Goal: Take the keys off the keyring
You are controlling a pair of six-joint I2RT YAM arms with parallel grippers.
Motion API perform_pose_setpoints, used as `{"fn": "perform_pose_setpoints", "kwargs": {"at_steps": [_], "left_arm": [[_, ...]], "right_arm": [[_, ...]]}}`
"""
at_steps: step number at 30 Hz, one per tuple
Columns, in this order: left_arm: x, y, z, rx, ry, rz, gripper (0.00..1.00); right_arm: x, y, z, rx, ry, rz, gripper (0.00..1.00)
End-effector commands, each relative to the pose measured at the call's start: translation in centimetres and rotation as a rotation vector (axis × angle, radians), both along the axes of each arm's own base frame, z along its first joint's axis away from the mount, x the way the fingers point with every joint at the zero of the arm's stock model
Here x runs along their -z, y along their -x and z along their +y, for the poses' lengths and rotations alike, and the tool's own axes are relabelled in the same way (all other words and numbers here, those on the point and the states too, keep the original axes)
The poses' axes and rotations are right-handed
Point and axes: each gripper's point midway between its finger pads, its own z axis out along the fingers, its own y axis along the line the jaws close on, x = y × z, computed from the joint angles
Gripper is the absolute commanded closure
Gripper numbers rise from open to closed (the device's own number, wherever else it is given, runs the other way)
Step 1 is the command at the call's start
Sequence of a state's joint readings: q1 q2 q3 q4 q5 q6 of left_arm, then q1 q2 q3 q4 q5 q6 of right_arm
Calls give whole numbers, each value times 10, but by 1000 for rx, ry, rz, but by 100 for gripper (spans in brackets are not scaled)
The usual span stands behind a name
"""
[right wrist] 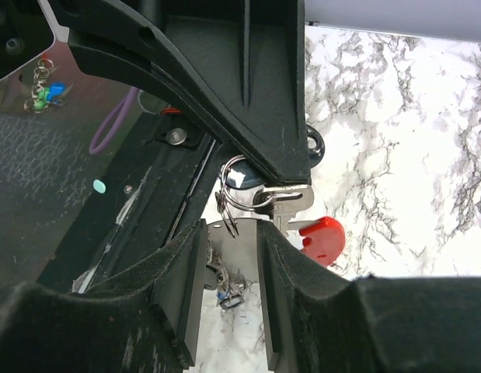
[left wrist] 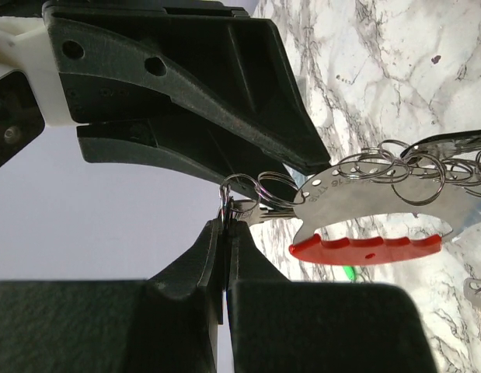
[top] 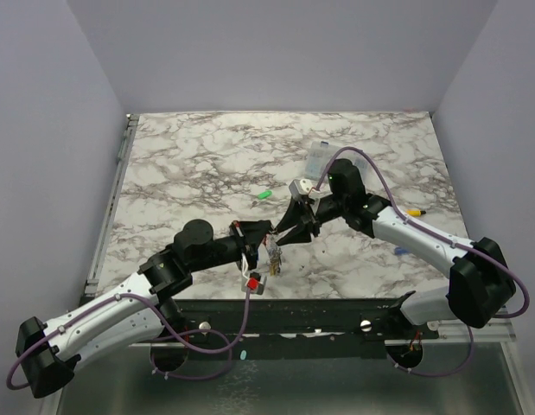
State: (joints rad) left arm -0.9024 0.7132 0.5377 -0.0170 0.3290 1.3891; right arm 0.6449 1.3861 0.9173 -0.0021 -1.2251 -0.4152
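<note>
My left gripper [top: 260, 232] is shut on a thin wire keyring [left wrist: 238, 190], held above the table at centre front. A silver key [left wrist: 252, 211] hangs on that ring beside my shut fingertips [left wrist: 213, 233]. Several more rings link it to a curved metal plate with a red grip [left wrist: 364, 249]. My right gripper [top: 289, 232] is open just to the right. In the right wrist view, the right gripper [right wrist: 231, 233] straddles the plate just below the keyring [right wrist: 242, 185] and the key [right wrist: 291, 200], touching neither.
A green-tagged key [top: 265, 194] lies behind the grippers. A yellow object with a dark tip [top: 414, 211] and a blue-tagged key [top: 401, 252] lie at the right. A clear plastic box [top: 321, 156] sits at the back. The hanging bundle [top: 271, 259] and red grip [top: 252, 284] are near the front edge.
</note>
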Motion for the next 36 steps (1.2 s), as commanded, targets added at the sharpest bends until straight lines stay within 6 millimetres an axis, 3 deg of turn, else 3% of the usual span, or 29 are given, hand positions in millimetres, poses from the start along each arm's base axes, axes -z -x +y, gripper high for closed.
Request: {"fn": "perform_pose_setpoints", "kwargs": {"at_steps": [1,7,11,13,19,27,36], "left_arm": [[-30,5,-7,49,57,-54,100],[-29,1,-7,28,54,-45,100],[-23,0,-2,8,50,-38,100],[-21,1,-1,4,49,-38,100],[-17,-1,10,-44,62,-31,100],[-1,9,12,2,33,-60,100],[-2,0,-8,26,36,-55,100]], "right_arm": [[-13,3,0,-27,-22,-7,62],[-13,5,-1,-34,-22,-9,84],[-16,5,-1,-29,-19,3,85],[-19,7,-1,-34,-20,15,98],[-27,-2,-4,23,-45,114,99],[-63,-7,-16,72,-205,294,99],[-56,-12,-13,111,-241,431,99]]}}
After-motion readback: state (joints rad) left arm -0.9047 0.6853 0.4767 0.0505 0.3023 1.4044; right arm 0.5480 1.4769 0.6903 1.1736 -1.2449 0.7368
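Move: The thin wire ring stands almost between the right hand's open fingers, about 1 cm farther left, level and neither ahead nor back. A small grey key hangs some 2 cm to the left, 1 cm ahead and 1 cm below that hand; the red-handled plate with its row of rings is about 1 cm ahead, 1 cm left and 5 cm below. From the left fingertips, which already grip the bunch, the ring lies about 2 cm right, 1 cm ahead and 1 cm lower. The right fingers close from nearly half open and pinch the wire ring while the hand stays in place, then carry it up about 4 cm, drifting a centimetre or so forward and to the right. As it climbs the hand rolls some 25 degrees about the line of its fingers, its forward side dipping. The left fingers keep their grip on the bunch, giving a little left and up before easing back. ##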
